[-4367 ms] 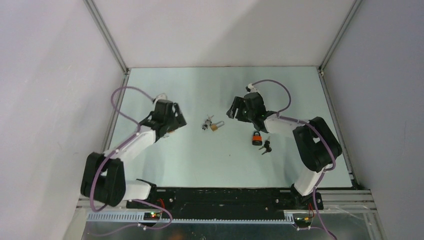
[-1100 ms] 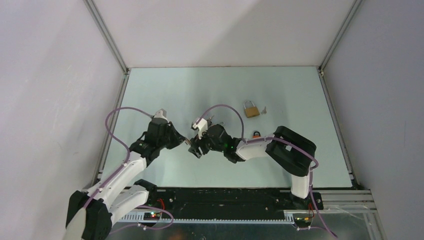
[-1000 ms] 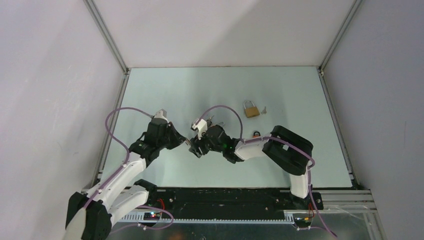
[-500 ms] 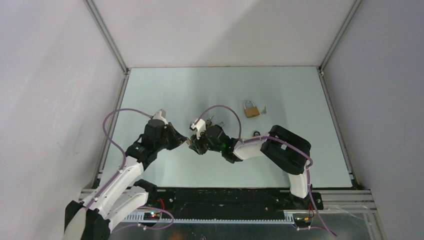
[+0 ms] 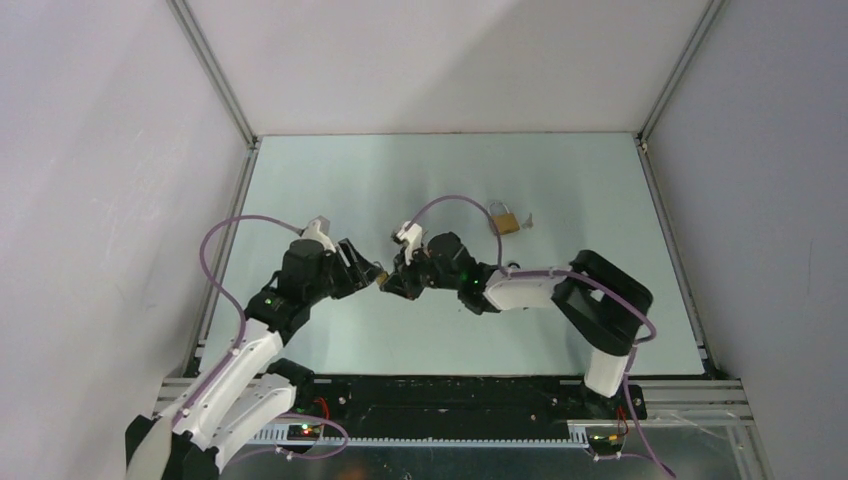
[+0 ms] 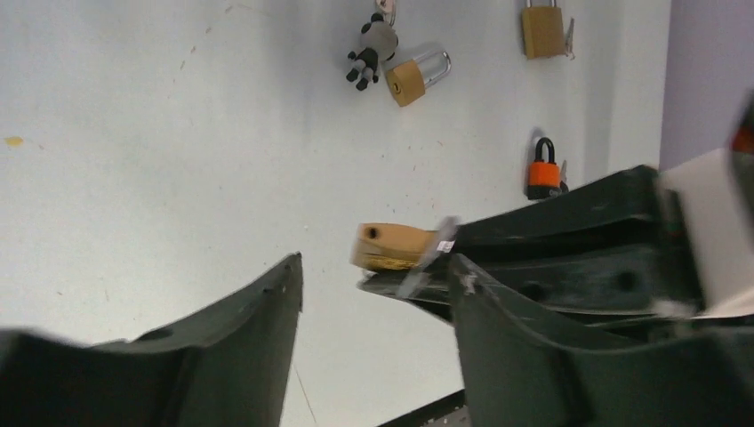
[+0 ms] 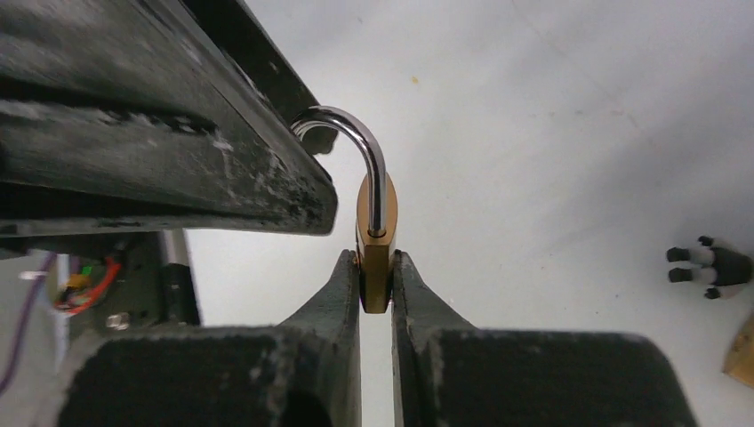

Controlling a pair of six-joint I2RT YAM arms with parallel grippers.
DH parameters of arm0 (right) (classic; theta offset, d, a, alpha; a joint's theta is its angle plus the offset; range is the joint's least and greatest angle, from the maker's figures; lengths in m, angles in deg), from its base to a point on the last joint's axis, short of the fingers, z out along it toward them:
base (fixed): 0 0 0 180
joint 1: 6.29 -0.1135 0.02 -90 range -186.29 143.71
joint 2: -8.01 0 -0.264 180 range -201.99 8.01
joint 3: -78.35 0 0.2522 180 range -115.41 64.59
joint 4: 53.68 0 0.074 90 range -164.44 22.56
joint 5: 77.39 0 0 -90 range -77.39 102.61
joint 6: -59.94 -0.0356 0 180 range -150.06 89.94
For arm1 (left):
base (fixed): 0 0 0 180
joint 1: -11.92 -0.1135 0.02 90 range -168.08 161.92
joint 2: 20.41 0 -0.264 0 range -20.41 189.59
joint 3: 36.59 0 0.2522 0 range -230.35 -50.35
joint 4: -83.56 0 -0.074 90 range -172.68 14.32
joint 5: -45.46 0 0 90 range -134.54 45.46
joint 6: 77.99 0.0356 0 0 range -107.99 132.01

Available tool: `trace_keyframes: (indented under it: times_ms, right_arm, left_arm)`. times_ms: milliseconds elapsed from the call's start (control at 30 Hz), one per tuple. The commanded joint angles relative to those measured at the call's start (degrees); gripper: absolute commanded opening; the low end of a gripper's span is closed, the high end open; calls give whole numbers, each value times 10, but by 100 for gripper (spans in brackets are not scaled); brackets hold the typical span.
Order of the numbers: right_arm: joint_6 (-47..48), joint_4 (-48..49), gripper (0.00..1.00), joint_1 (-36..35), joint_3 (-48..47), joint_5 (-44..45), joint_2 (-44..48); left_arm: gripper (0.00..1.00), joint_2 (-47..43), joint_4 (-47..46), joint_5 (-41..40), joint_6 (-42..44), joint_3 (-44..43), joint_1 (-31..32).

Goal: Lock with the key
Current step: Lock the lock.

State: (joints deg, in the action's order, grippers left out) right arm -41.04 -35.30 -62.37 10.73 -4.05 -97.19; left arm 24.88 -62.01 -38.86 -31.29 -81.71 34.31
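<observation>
A small brass padlock (image 7: 375, 253) is pinched by its body in my right gripper (image 7: 376, 267), which is shut on it. Its silver shackle (image 7: 360, 147) arches up, and its free end is hidden behind a left finger (image 7: 178, 133). In the left wrist view the same padlock (image 6: 391, 246) hangs just beyond my left gripper (image 6: 375, 269), which is open and apart from it. From above, both grippers meet at the table's near centre around the padlock (image 5: 381, 277). A bunch of black-headed keys (image 6: 366, 55) lies farther off.
On the table lie a brass padlock with a silver shackle (image 6: 413, 78), another brass padlock (image 6: 542, 28) with a small key (image 6: 569, 31) beside it, and an orange padlock (image 6: 542, 173). The second brass padlock (image 5: 505, 221) sits behind the right arm.
My left gripper has opened and let go of the small brass padlock. My right gripper has closed on it. Both wrists have shifted closer to the table's near edge.
</observation>
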Motion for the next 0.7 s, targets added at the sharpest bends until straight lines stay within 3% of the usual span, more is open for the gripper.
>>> trace_keyframes:
  times_ms: [0,100,200,500,667]
  right_arm:
    - [-29,5,0,33,10,-105,94]
    - [-32,-32,0,51,14,-144,144]
    - [-34,-69,0,59,14,-175,188]
    - [-143,-37,0,92,14,-239,270]
    - [-207,-2,0,101,14,-244,309]
  left_arm:
    - [72,-42,4,-5,37,-32,3]
    - [88,-69,3,-5,58,-45,3]
    - [94,-96,2,23,83,-71,3]
    - [96,-126,-56,191,121,-132,4]
    - [96,-135,-171,242,87,-123,5]
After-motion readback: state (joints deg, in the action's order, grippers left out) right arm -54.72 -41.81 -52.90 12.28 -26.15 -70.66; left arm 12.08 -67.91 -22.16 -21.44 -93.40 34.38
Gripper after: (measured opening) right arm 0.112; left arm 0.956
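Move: The small gold padlock already sits in the right hand's closed fingertips, about 1 cm to its left. From the left hand's half-open fingers it is some 2 cm right, 1 cm ahead and 2 cm lower. On the table, about 12 cm below the left hand, the padlock with the toy figure lies some 13 cm ahead and 11 cm right of it, the large gold padlock about 19 ahead and 27 right, and the orange padlock some 6 ahead and 28 right. The right fingers keep their pinch on the small padlock and carry it up about 18 cm, also going right and a little back, the fingers levelling out. The left fingers, already half open around the shackle, spread fully and clear it as that hand also rises some 17 cm, its fingertips tilting up and swinging clockwise. ##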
